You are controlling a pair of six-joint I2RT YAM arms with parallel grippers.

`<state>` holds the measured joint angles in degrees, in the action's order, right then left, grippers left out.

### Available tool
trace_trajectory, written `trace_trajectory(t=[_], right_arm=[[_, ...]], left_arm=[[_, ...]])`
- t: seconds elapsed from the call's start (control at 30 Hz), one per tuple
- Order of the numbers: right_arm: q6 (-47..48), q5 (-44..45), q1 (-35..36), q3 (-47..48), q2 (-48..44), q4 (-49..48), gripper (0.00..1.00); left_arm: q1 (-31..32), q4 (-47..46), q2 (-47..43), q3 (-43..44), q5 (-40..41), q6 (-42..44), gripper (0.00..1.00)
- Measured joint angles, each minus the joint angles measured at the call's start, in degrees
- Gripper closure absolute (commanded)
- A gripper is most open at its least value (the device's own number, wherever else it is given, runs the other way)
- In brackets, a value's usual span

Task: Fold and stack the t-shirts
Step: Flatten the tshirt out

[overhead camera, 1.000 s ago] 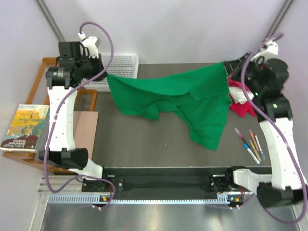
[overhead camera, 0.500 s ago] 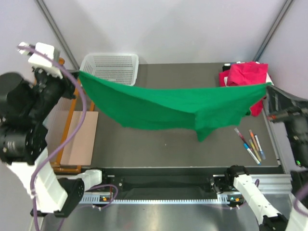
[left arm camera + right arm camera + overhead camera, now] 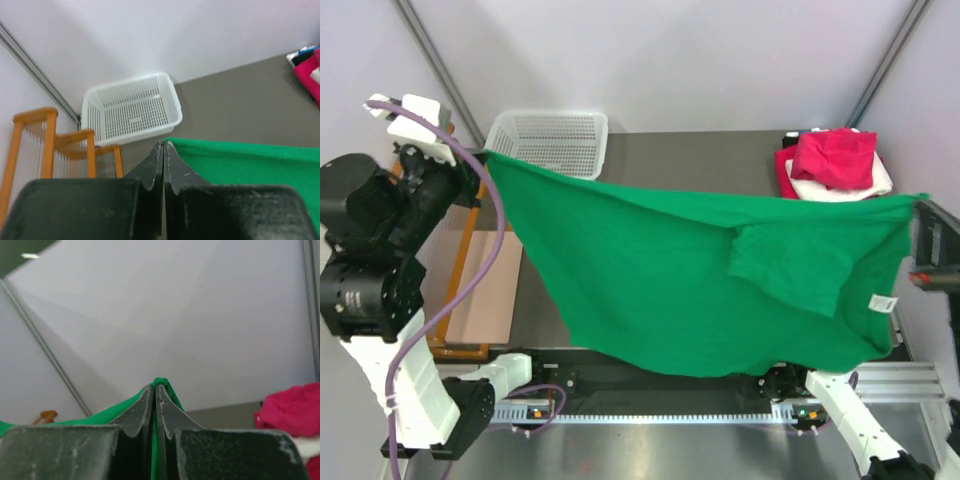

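A bright green t-shirt (image 3: pixel 690 270) hangs stretched in the air between both arms, its lower edge draping over the table's near edge. My left gripper (image 3: pixel 480 165) is shut on its left top corner, by the basket; in the left wrist view the fingertips (image 3: pixel 164 145) pinch the green cloth (image 3: pixel 250 170). My right gripper (image 3: pixel 920 205) is shut on the right top corner, and green fabric (image 3: pixel 95 417) shows between and behind its closed tips (image 3: pixel 155 387). A magenta-pink shirt (image 3: pixel 835 155) lies on a white one (image 3: pixel 875 185) and a red one (image 3: pixel 786 170) at the back right.
A white mesh basket (image 3: pixel 550 140) stands at the back left of the dark table (image 3: pixel 700 160). A wooden rack (image 3: pixel 45 145) and a brown board (image 3: pixel 485 290) sit beside the table's left edge. Grey walls close the back.
Both arms have risen and spread apart, lifting the green shirt off the table and pulling it wide. It now hangs flat and hides the markers and the middle of the table.
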<state>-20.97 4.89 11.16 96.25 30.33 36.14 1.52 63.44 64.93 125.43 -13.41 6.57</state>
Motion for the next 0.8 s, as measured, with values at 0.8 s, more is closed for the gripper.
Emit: trace_trajectory(t=[0.8], right_arm=[[-2.08, 3.93, 0.28, -33.05, 32.52, -11.76, 1.0]], left_arm=[[0.0, -17.88, 19.45, -35.71, 6.29, 2.97, 1.0]])
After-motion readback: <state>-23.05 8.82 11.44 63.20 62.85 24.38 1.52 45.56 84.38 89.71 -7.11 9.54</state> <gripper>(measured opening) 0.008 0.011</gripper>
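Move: Both hands hold the green t-shirt's upper corners high up. The middle of the open table it is being taken to lies about 15 cm ahead and 26 cm right of the left hand, some 54 cm below. The white basket is roughly 45 cm ahead and 5 cm left of that hand, the wooden rack 15 ahead and 30 left. From the right hand the table's middle is about 30 cm ahead, 29 left; the pink-and-white pile is 53 ahead, 21 right. Both hands, fingers still shut on the t-shirt's two upper corners, swing it down and forward over the open table towards the basket and pile side, the left sinking some 27 cm and reaching about 18 cm out with its fingers tipping down nearly 40 degrees. The right plunges and reaches out farther, roughly 30 cm each way with its fingers tipping down about 50 degrees, most of its drop coming early and the last stretch running mainly forward, so that the upper edge stays stretched between the hands while the hem trails towards the bases. ##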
